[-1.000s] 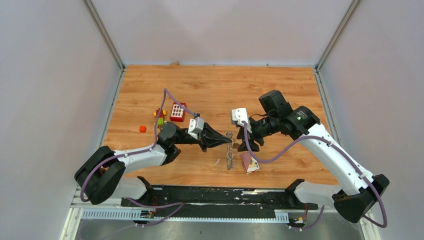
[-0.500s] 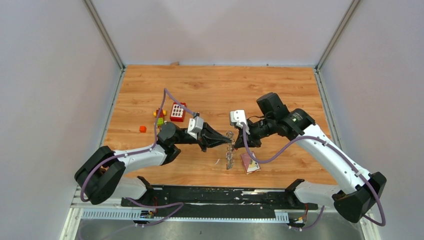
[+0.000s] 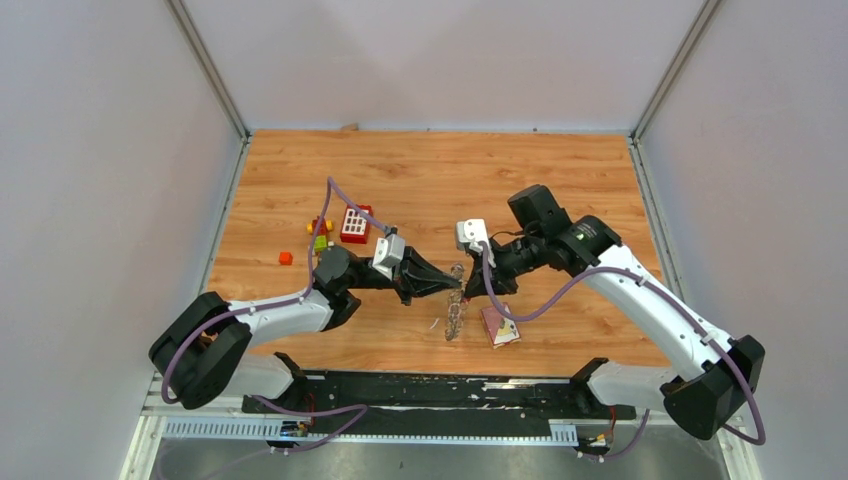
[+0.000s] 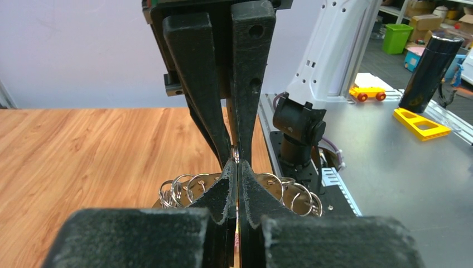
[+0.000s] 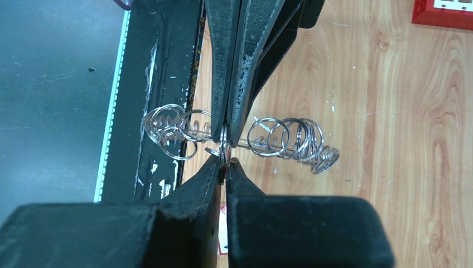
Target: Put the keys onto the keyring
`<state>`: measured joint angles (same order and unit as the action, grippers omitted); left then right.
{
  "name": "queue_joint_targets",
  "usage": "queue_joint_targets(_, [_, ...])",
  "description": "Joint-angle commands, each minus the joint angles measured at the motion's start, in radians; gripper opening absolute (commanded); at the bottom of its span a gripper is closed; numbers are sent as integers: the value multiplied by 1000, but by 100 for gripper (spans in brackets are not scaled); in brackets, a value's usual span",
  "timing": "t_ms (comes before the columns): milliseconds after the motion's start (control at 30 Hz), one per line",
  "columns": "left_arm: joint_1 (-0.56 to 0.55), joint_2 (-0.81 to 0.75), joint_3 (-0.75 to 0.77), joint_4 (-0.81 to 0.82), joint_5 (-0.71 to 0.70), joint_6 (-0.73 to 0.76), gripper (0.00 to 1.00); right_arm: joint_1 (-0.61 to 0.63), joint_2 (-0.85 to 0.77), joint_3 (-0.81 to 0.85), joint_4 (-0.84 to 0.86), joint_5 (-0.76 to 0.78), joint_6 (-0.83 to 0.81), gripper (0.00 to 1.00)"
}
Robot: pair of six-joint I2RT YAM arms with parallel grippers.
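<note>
The keyring [image 3: 455, 305] is a grey ring fringed with several small silver loops. It hangs on edge above the wood between both grippers. My left gripper [image 3: 456, 285] is shut on its top from the left, fingertips pressed together [image 4: 237, 165], with loops [image 4: 181, 188] fanning out on both sides. My right gripper [image 3: 470, 282] meets it from the right and is shut on a silver loop of the keyring [image 5: 279, 137] at its tips [image 5: 225, 161]. The two grippers stand tip to tip. The keys are out of view.
A maroon square card [image 3: 500, 326] lies just right of the keyring, below my right gripper. A red block with white squares [image 3: 354, 224], a yellow-green toy [image 3: 320, 236] and an orange cube [image 3: 285, 258] sit to the left. The black rail [image 3: 440, 390] runs along the near edge.
My right gripper moved left to the keyring's top and went from open to shut on it. The keyring's lower part swung slightly left. The left gripper kept its hold.
</note>
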<state>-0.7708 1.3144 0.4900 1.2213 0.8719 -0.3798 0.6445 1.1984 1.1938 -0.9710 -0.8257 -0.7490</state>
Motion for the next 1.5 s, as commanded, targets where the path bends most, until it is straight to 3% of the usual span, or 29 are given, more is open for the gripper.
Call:
queue_joint_targets(0, [1,-31,10,101,-1,-4,0,-6,32,28,23,-62,10,5])
queue_joint_targets(200, [2,-31,9,93,8,3,0,-5,24,35,17,-63,-3,11])
queue_joint_targets(400, [2,-36,9,98,13,2,0,-5,-46,34,10,-15,-27,29])
queue_joint_targets(533, [2,-35,10,101,17,-4,0,-7,-95,52,5,3,-40,34])
queue_joint_targets(1467, [1,-36,12,93,19,-15,0,-6,-41,78,80,-36,14,30])
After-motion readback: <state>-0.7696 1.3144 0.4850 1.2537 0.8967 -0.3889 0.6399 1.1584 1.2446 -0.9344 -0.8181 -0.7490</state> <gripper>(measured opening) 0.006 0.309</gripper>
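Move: The right fingers are shut at the small ring pinched in the left fingertips, its middle about 1 cm ahead, 1 cm left and level. The rest of the keyring hangs below, its middle level fore and aft, some 1 cm left and 5 cm down. The playing cards lie on the table, straight below fore and aft, roughly 7 cm right and 21 cm down. For the left hand the small ring is right at its tips, about 1 cm right. The right fingers let go of the small ring, opening to about a third. The right hand first dips slightly, then lifts some 4 cm with a roll of under ten degrees, and finally sinks back about 1 cm while easing 1 cm forward, staying close beside the ring. The left fingers keep their shut pinch on it, almost still. ##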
